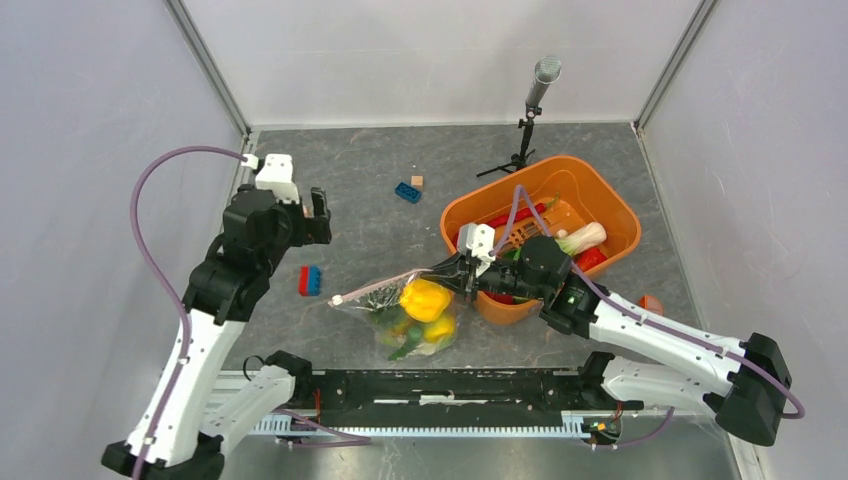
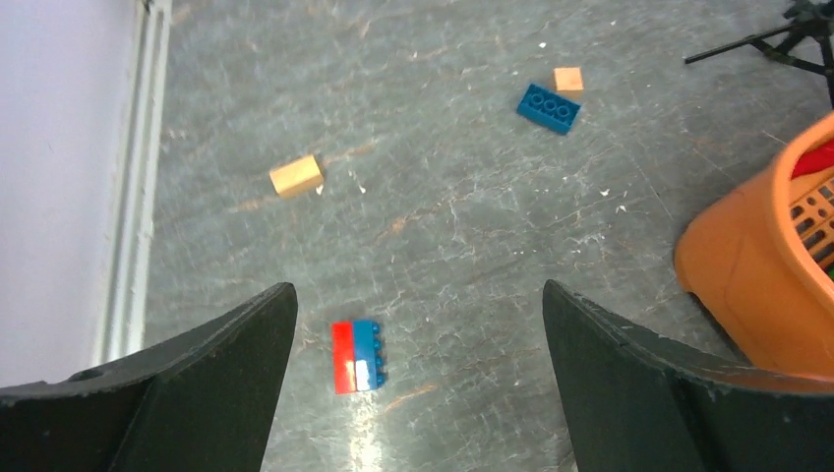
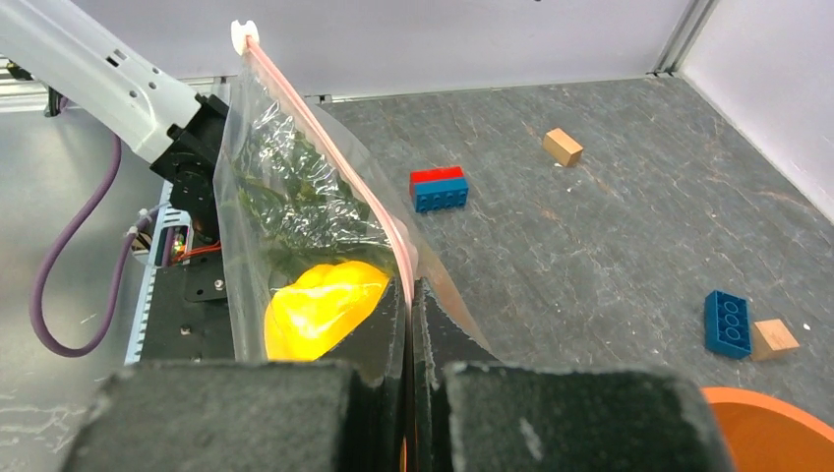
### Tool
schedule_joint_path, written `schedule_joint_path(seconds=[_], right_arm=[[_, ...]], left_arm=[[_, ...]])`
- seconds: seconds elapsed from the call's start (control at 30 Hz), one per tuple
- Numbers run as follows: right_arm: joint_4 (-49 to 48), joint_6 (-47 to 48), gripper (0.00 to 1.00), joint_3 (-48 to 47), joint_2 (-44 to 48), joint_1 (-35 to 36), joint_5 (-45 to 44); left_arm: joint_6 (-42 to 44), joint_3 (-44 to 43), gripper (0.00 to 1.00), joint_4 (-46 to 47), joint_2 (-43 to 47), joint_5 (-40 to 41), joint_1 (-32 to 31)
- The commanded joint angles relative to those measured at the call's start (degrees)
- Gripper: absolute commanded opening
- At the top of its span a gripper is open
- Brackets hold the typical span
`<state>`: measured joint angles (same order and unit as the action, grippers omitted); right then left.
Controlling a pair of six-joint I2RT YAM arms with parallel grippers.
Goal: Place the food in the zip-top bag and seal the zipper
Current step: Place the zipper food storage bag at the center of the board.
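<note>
The zip-top bag (image 1: 400,318) hangs from my right gripper over the front middle of the table. Inside it are a yellow pepper (image 1: 424,298) and leafy greens (image 1: 403,345). My right gripper (image 1: 462,275) is shut on the right end of the pale pink zipper (image 1: 385,287). In the right wrist view the zipper (image 3: 325,128) runs away from the shut gripper (image 3: 409,295) to a white slider (image 3: 240,34), with the bag (image 3: 266,187) and pepper (image 3: 320,305) to its left. My left gripper (image 1: 315,215) hangs open over the left side of the table, holding nothing. In its wrist view the gripper (image 2: 418,288) is above tabletop with a few bricks and blocks on it.
An orange basket (image 1: 600,195) with more toy food stands right of the bag, under my right arm. A red and blue brick (image 1: 310,280) lies left of the bag. A blue brick (image 1: 407,192), a tan block (image 1: 417,181) and a microphone stand (image 1: 530,120) are further back.
</note>
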<state>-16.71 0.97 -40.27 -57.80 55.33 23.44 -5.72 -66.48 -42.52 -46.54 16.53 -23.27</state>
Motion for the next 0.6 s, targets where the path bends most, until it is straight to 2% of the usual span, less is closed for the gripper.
schedule_joint_path(seconds=[0.0, 0.1, 0.23, 0.33, 0.47, 0.57], right_arm=[[1.1, 1.6, 0.00, -2.4, 0.2, 0.5, -0.9], [0.8, 1.8, 0.00, -4.6, -1.5, 0.7, -1.9], [1.9, 2.1, 0.00, -12.6, -6.7, 0.7, -8.2], [4.5, 4.2, 0.00, -22.8, -13.4, 0.7, -9.9], [9.7, 6.5, 0.00, -38.2, -22.4, 0.5, -16.6], [12.2, 8.8, 0.00, -46.9, -27.0, 0.2, -15.8]], left_arm=[[-6.2, 4.1, 1.00, 6.2, 2.5, -13.6, 9.6], [-7.2, 3.9, 1.00, 4.7, 4.4, -10.6, 11.9], [-10.5, 5.7, 1.00, 5.2, 8.7, -0.5, 11.9], [-11.7, 8.0, 1.00, 6.7, 13.6, 2.2, 11.9], [-11.2, 8.0, 1.00, 5.7, 17.1, 4.7, 11.9], [-10.5, 6.5, 1.00, 4.5, 18.6, 6.0, 11.9]])
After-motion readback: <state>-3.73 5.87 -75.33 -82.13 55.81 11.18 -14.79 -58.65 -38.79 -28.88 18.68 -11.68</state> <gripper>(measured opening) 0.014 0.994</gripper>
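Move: The right hand still pinches one end of the bag's zipper, with the filled bag hanging below and to its left. The open middle of the board lies about 17 cm ahead, 2 cm left and 26 cm below this hand. The orange bin stands roughly 14 cm ahead and 22 cm right, and the red-blue block 7 cm ahead and 26 cm left. From the empty left hand, the board's middle is some 7 cm ahead, 19 cm right and 30 cm below. Keeping its pinch on the zipper's end, the right hand pauses briefly, then carries the bag about 9 cm forward while rising and swinging left nearly as far, out over the board, turning slightly clockwise. The open, empty left hand goes left and back, away from the board's middle, dipping before it rises, its fingers tilting up and turning counter-clockwise. ##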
